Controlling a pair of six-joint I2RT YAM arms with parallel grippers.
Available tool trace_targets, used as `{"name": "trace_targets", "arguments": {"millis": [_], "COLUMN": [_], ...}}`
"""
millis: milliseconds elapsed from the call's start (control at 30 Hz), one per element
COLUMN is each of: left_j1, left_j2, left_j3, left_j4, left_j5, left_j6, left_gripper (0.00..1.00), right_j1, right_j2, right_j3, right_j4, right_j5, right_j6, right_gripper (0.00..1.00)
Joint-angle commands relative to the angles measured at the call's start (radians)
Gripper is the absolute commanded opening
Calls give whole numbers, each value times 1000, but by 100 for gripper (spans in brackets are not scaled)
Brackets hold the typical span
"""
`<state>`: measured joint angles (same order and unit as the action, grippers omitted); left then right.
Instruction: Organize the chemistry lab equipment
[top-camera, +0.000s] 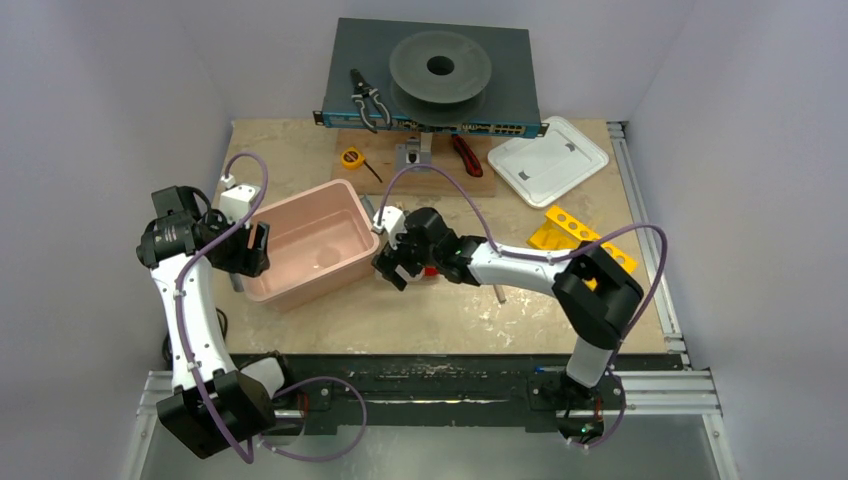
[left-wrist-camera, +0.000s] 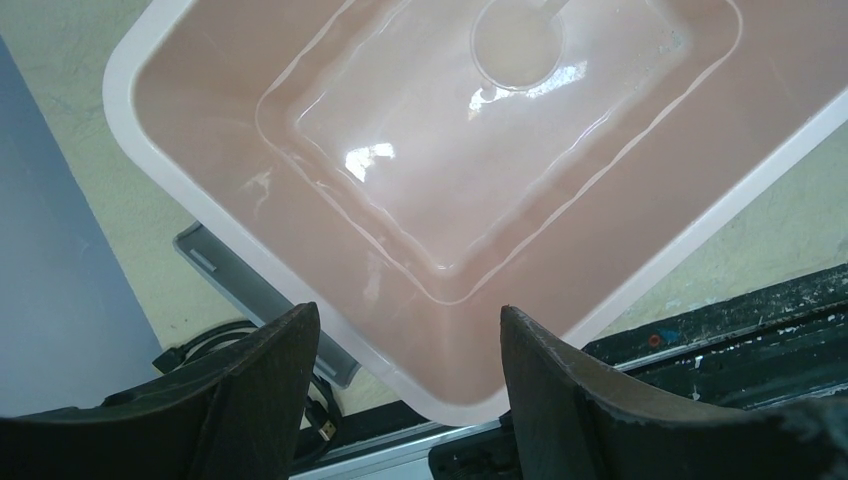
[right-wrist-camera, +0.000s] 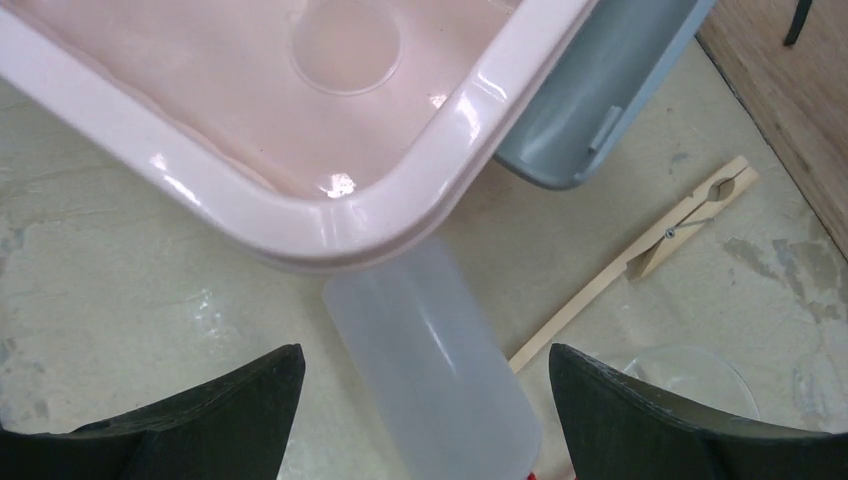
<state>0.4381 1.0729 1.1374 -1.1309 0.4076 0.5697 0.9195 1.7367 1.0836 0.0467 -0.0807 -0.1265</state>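
Note:
A translucent white squeeze bottle with a red cap lies on its side on the table, just off the right corner of the pink bin. My right gripper hovers over it, open, with a gap on each side of the bottle. A wooden clip stick and a small clear round dish lie behind it. Another clear round dish rests inside the bin. My left gripper is open over the bin's near-left corner, with nothing between its fingers.
A grey flat piece pokes out from under the bin. At the back are a white lid, a yellow rack, pliers, a yellow tape measure and a red-handled tool by a network switch.

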Motion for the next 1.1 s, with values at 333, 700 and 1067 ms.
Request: {"name": "trace_targets", "arguments": {"millis": [333, 700, 1067], "left_j1": [8, 8, 7], "left_j2": [-6, -20, -22], "left_j3": [44, 50, 44], "left_j4": [2, -8, -8], "left_j5": [-7, -14, -7], "left_j6": [14, 27, 33], "left_gripper": [67, 67, 67], "right_j1": [9, 65, 68], "right_j2": [82, 66, -195], "right_j3": [6, -63, -174], "right_j4": [66, 67, 28], "right_j5": [27, 101, 133], "right_j6": [2, 90, 210], "right_gripper": [86, 61, 0]}}
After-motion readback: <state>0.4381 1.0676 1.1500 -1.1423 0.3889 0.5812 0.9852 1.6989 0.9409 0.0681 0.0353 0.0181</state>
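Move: The white wash bottle lies about 6 cm below the right hand's open fingers, some 2 cm to the right and 1 cm ahead. The pink bin's middle is 15 cm left and 6 cm ahead; the clothespin lies 9 cm ahead and 2 cm right, and the glass beaker 5 cm ahead and 6 cm right. From the left hand the bottle is about 28 cm to the right, 2 cm ahead and 16 cm down. The right fingers close to about half open and pinch the white bottle's body from both sides, after the hand has sunk nearly 6 cm beside the bin's near right corner, easing back a couple of centimetres on the way. Keeping that grip, the hand rises about 2 cm while drawing back and right, away from the bin, with a slight clockwise turn. ##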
